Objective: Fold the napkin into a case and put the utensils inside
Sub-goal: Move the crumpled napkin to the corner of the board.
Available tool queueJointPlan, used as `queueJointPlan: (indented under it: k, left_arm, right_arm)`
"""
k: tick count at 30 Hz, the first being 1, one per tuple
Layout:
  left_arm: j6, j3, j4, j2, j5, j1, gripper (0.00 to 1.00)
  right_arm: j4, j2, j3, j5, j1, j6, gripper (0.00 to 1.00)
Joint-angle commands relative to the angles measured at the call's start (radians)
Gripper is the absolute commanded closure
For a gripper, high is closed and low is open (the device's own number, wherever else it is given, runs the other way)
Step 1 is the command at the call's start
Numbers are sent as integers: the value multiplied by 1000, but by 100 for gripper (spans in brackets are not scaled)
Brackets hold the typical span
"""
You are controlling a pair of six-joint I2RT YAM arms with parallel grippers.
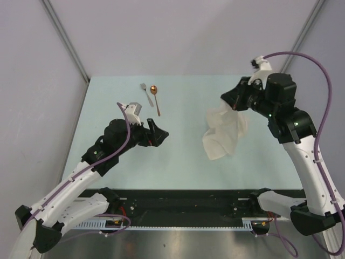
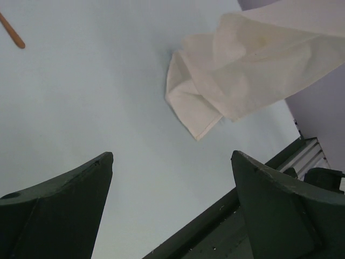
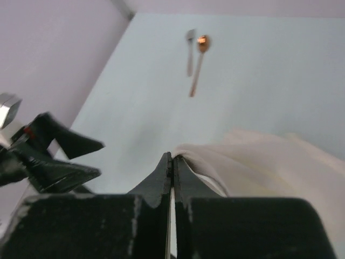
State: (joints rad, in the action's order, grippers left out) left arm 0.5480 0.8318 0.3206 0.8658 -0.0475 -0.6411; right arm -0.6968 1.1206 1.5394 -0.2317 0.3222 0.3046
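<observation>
The cream napkin (image 1: 223,135) hangs crumpled from my right gripper (image 1: 235,106), its lower end resting on the table at the right. In the right wrist view the right gripper (image 3: 173,156) is shut on a corner of the napkin (image 3: 269,162). My left gripper (image 1: 161,135) hovers open over the table's middle left, apart from the cloth. Between its fingers (image 2: 172,156) is only bare table, with the napkin (image 2: 242,75) beyond. The utensils lie side by side at the back: a silver fork (image 1: 146,93) and a copper-bowled spoon (image 1: 156,97).
The pale blue table (image 1: 183,156) ends at grey walls on both sides and at the back. A black rail (image 1: 183,208) with the arm bases runs along the near edge. The fork (image 3: 190,48) and spoon (image 3: 199,54) also show far off in the right wrist view.
</observation>
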Motion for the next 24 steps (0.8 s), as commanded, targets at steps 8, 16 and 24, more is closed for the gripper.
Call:
queueJointPlan:
  k: [8, 16, 24]
  left_arm:
    - [-4, -153, -259, -45, -239, -3, 0]
    - [51, -410, -642, -79, -108, -190, 2]
    - [-284, -484, -822, -18, 309, -348, 8]
  right_arm:
    - [206, 102, -62, 20, 359, 201, 100]
    - [252, 19, -42, 22, 322, 307, 100]
    - [263, -15, -45, -119, 241, 373, 100]
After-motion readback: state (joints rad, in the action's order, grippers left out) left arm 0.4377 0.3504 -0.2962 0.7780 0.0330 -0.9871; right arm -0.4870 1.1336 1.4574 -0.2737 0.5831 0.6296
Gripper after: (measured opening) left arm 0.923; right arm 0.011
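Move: The napkin hangs from the closed right fingers. From the left hand its lower corner is about 22 cm to the right, 4 cm back and 15 cm down; from the right hand, some 30 cm below, 10 cm back and 2 cm left. From the left hand the spoon lies about 31 cm ahead and 3 cm left, the fork 35 cm ahead and 8 cm left, both some 23 cm down. Still pinching the napkin's edge, the right hand swings it left about 13 cm and slightly back, dips and climbs again while easing a little rightward, turning counter-clockwise and rolling its left side up. The open left hand goes back, down and right, roughly 10 cm in all, turning clockwise towards the hanging cloth; no touch by the left fingers can be seen. ##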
